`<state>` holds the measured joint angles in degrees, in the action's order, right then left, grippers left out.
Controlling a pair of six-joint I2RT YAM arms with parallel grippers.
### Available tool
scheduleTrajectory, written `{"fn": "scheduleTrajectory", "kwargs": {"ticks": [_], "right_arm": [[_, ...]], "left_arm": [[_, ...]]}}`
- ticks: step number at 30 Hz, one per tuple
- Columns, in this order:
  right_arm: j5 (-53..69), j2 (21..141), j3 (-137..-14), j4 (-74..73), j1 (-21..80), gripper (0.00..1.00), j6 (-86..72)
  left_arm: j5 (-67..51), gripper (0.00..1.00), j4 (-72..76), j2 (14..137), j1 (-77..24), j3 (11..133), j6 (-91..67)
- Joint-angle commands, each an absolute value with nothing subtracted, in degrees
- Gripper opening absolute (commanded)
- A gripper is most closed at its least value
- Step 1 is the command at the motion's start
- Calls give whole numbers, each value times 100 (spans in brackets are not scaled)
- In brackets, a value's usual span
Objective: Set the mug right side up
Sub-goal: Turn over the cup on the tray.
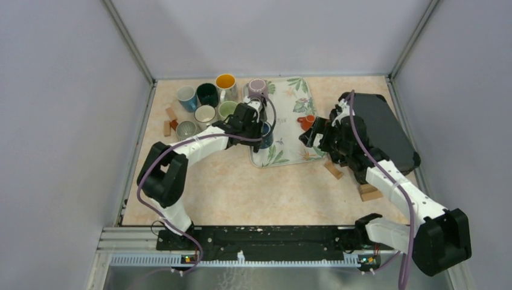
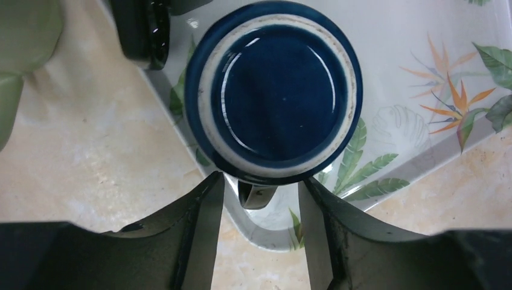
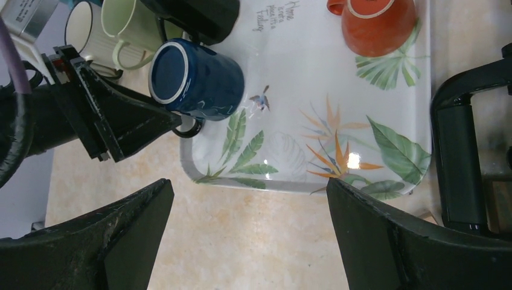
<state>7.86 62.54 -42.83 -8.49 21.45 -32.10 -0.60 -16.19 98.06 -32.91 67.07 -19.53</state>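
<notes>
A dark blue mug (image 2: 275,90) stands upside down at the near-left corner of the flowered tray (image 2: 422,48), its glazed base facing up. Its handle (image 2: 256,194) points toward my left gripper (image 2: 261,181), and the two fingers stand on either side of the handle with a gap on each side. From the right wrist view the same mug (image 3: 196,78) shows with the left fingers (image 3: 130,118) at its handle. My right gripper (image 3: 250,193) hangs open over the tray's right edge (image 3: 302,187), with nothing between its fingers.
An orange mug (image 3: 377,27) sits on the tray near the right gripper. A purple mug (image 1: 258,87) stands at the tray's far corner. Several mugs (image 1: 205,103) cluster at the back left. Wooden blocks (image 1: 333,170) and a black case (image 1: 386,130) lie at the right.
</notes>
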Motion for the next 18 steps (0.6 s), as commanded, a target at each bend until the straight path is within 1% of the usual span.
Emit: {"fn": "scheduleTrajectory", "kwargs": {"ticks": [1, 6, 13, 18], "right_arm": [[659, 5997, -4252, -890, 2097, 99, -3183], [663, 5942, -4140, -854, 2101, 99, -3214], [712, 5929, -4057, -822, 2101, 99, -3230], [728, 5931, -3998, -783, 2101, 99, -3235]], "left_arm": [[-51, 52, -1364, 10067, -3430, 7073, -1727], [230, 45, -1473, 10347, -3539, 7292, -1648], [583, 41, -1581, 10621, -3638, 7528, -1609], [670, 36, -1575, 10795, -3642, 7675, -1595]]}}
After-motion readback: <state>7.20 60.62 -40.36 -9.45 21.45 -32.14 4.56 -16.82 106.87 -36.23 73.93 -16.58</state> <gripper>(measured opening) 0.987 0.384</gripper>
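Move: The upside-down blue mug stands just ahead and to the right of the left hand, its middle about 6 cm forward, 3 cm right and 2 cm below, with its handle pointing back between the fingertips. The black mug is roughly 10 cm beyond it and 3 cm left of it. The green mug lies about 14 cm ahead and 10 cm left of the hand, the small orange cup 11 cm ahead and 20 cm right. From the right hand the blue mug is about 17 cm left, 3 cm forward and 10 cm below. Around the blue mug's handle the left fingers narrow from a bit over half open to a bit over a third, one either side, their tips bearing against the mug's near side and pushing it along. Meanwhile the hand eases down, right and forward, some 4 cm in all, slowing towards the end, with only a slight roll that lifts its left side. ##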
